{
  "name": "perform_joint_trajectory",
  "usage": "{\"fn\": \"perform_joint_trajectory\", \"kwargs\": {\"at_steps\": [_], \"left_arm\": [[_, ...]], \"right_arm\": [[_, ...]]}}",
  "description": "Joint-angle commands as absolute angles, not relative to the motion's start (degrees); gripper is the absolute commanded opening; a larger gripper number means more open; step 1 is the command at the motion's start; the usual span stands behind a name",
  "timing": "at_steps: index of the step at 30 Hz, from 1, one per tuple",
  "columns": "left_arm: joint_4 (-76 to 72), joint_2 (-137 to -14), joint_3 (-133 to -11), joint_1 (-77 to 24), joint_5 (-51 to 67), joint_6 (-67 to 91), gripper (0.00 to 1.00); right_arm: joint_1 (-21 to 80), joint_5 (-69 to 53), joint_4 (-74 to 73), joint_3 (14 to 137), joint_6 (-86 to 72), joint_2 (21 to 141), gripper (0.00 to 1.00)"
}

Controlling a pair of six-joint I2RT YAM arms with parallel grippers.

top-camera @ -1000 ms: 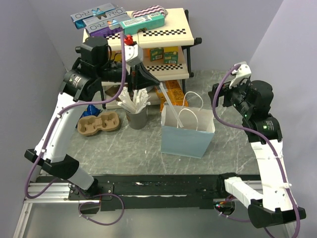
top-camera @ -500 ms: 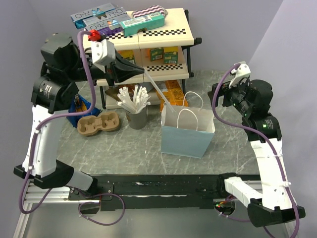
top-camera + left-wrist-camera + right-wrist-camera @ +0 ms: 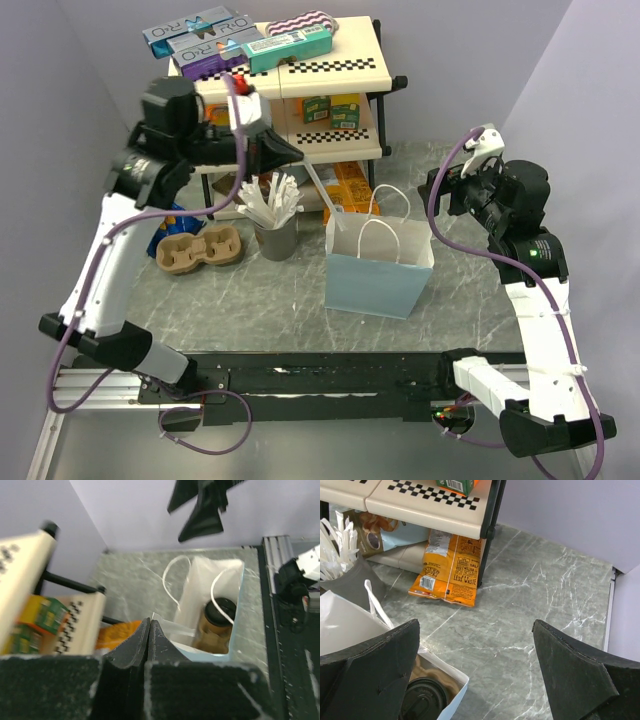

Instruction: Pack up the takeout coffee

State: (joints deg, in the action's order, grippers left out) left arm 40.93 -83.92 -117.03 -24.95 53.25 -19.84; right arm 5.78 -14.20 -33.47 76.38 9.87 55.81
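The takeout coffee (image 3: 218,624), a tan cup with a black lid, stands inside the light blue paper bag (image 3: 378,272). It also shows in the right wrist view (image 3: 422,701) and is hidden in the top view. My left gripper (image 3: 297,157) is shut on a long white stick (image 3: 322,190), held slanting with its lower end at the bag's far rim. In the left wrist view the shut fingertips (image 3: 150,622) sit left of the bag (image 3: 236,592). My right gripper (image 3: 450,190) is open and empty, up to the right of the bag (image 3: 454,679).
A grey cup of white sticks (image 3: 276,238) and a brown pulp carrier (image 3: 198,250) stand left of the bag. A two-tier shelf (image 3: 330,70) with boxes is at the back. An orange snack bag (image 3: 451,570) lies under it.
My left gripper rose from the grey cup with a white stick, swung up and left, and now has come back right and lower, with the stick's end at the bag. The right arm has not moved.
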Motion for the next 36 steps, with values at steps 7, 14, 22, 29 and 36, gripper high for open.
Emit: {"fn": "perform_joint_trajectory", "kwargs": {"at_steps": [7,14,22,29,36], "left_arm": [[42.98,-86.84,-112.15,-32.51,49.93,-27.33,0.01],[45.0,-87.89,-108.72,-35.77,45.0,-31.37,0.01],[44.82,-88.5,-106.44,-36.65,42.28,-32.34,0.01],[44.47,-88.59,-104.15,-37.26,42.19,-32.17,0.01],[44.03,-89.3,-102.92,-38.85,41.49,-31.73,0.01]], "right_arm": [[5.45,-15.12,-32.17,77.34,8.79,55.9,1.0],[5.54,-15.64,-32.61,77.43,8.79,55.81,1.0],[5.36,-16.44,-32.43,76.82,8.44,55.81,1.0],[5.45,-17.4,-32.78,76.9,8.09,56.69,1.0],[5.45,-18.02,-32.87,77.26,8.17,56.95,1.0]]}}
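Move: Some 14 cm to the right of the left hand, about level with it fore and aft, stands the open paper bag, its middle roughly 37 cm lower. The takeout coffee is inside, about 5 cm farther right than the bag's middle and 5 cm lower. The straw holder stands about 12 cm ahead of the left hand, 7 cm to its left and 40 cm below. From the right hand, the bag's middle is about 3 cm back, 12 cm left and 26 cm down. Lowering the wrapped straw it still pinches, the left hand sinks about 15 cm towards the left part of the bag's opening. It also works some 6 cm to the right, nearly all of that early on, then goes almost straight down. The shut fingers, pointing right, tip down by nearly 20 degrees and keep their hold. ##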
